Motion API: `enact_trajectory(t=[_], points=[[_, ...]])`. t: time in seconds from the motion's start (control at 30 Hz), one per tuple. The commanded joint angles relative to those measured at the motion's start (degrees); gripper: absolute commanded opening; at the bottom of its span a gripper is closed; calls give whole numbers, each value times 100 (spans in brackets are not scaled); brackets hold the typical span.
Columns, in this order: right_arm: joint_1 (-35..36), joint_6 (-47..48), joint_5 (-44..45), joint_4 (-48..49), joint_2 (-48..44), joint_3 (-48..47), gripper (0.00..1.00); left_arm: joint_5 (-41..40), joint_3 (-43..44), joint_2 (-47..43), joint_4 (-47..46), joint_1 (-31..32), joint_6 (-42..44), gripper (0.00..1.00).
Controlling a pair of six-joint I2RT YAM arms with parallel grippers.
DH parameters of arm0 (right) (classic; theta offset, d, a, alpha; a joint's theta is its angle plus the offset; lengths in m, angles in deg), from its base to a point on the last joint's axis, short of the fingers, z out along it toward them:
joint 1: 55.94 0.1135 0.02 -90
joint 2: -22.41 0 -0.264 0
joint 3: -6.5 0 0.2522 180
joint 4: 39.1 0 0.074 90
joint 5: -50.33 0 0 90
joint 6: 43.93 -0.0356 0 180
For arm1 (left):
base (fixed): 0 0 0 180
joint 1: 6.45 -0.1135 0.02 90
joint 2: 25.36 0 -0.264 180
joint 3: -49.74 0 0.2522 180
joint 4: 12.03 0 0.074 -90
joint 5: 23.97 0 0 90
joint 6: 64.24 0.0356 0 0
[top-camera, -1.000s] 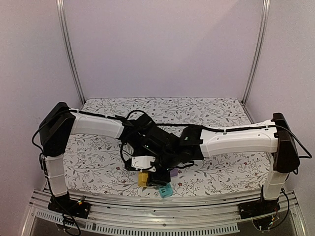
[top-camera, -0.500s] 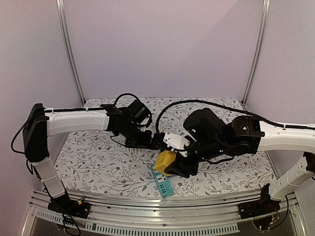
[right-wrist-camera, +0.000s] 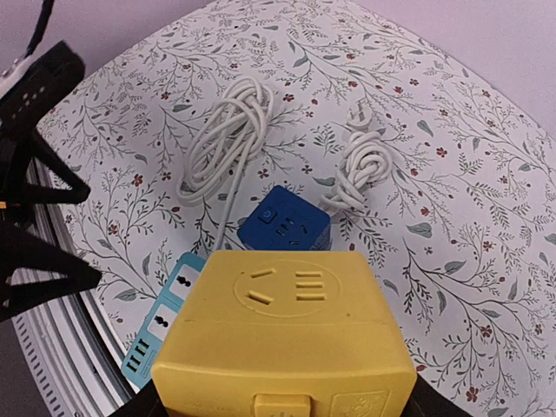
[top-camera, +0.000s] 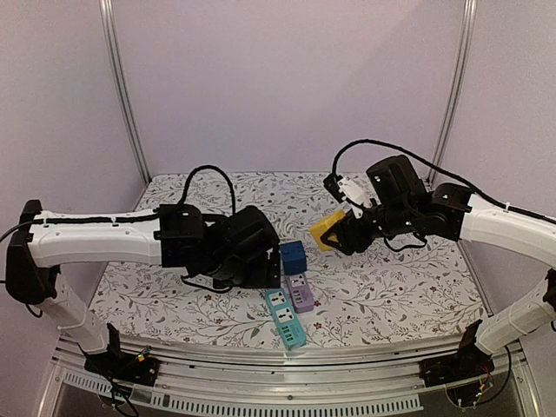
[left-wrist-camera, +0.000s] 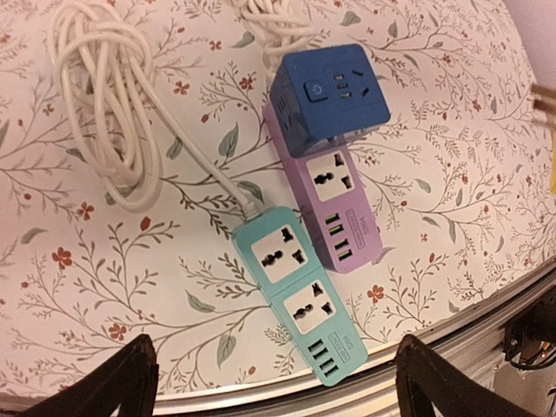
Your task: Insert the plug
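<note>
A yellow cube socket (right-wrist-camera: 282,339) fills the right wrist view, and my right gripper (right-wrist-camera: 282,404) is shut on it, holding it above the table (top-camera: 328,228). Below it stand a blue cube socket (right-wrist-camera: 285,224), a purple strip (top-camera: 301,293) and a teal strip (right-wrist-camera: 161,326). A white plug (right-wrist-camera: 360,113) lies at the end of a knotted cord (right-wrist-camera: 354,169) beyond the blue cube. My left gripper (left-wrist-camera: 282,382) hangs open over the teal strip (left-wrist-camera: 291,287), holding nothing. Its fingers (left-wrist-camera: 126,382) stand wide to either side.
A large coil of white cord (left-wrist-camera: 109,95) lies left of the strips and runs into the teal one. The metal front rail (top-camera: 287,360) runs just past the teal strip's end. The left arm's black wrist (top-camera: 234,252) sits beside the blue cube (top-camera: 293,257).
My left gripper has opened and has risen above the strips. The right arm has carried the yellow cube up, back and right, uncovering the blue cube and both strips.
</note>
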Motion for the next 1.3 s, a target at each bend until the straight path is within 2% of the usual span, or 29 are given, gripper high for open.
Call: enact_trajectory(t=[0.0, 0.27, 0.43, 0.77, 0.83, 1.07, 1.17, 1.27], points=[[-296, -135, -99, 203, -96, -185, 0, -565, 694, 763, 1071, 699, -1581, 94], [-616, -528, -9, 120, -479, 213, 0, -136, 2055, 2299, 1583, 1441, -2562, 92], [-718, -583, 159, 35, -776, 451, 0, 223, 1906, 2669, 1172, 1545, -2774, 92], [-762, -474, 68, -81, -1341, 719, 0, 453, 1918, 3449, 709, 1506, -2639, 81], [-762, -454, 42, -106, -1418, 749, 0, 465, 1816, 3495, 569, 1473, -2627, 77], [-762, -481, -31, -219, -1584, 807, 0, 256, 1638, 3429, 577, 1361, -2470, 51], [-762, -530, -55, -248, -1623, 825, 0, 255, 1547, 3397, 605, 1304, -2364, 51], [-760, -574, -78, -247, -1629, 830, 0, 222, 1501, 3354, 587, 1259, -2294, 63]])
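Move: The teal power strip's middle lies about 4 cm back from the open left hand, 6 cm to its right and 15 cm below; its USB end points back towards the robot. The purple strip lies 6 cm ahead and 9 cm right of the left hand, also 15 cm down, and the blue cube on its far part about 11 cm ahead, 9 cm right, 10 cm below. From the right hand, the teal strip is some 9 cm back, 11 cm left and 21 cm below. Back and to the right while sinking, then almost straight down, about 15 cm in all, the left hand drops to the teal strip's USB end, its wrist tipping some 20 degrees until the fingers point nearly straight down. There the fingers close from wide to about half and pinch the strip's sides. The right hand, still gripping the yellow cube, draws about 7 cm right, away from the strips, rising slightly and turning a little clockwise. ##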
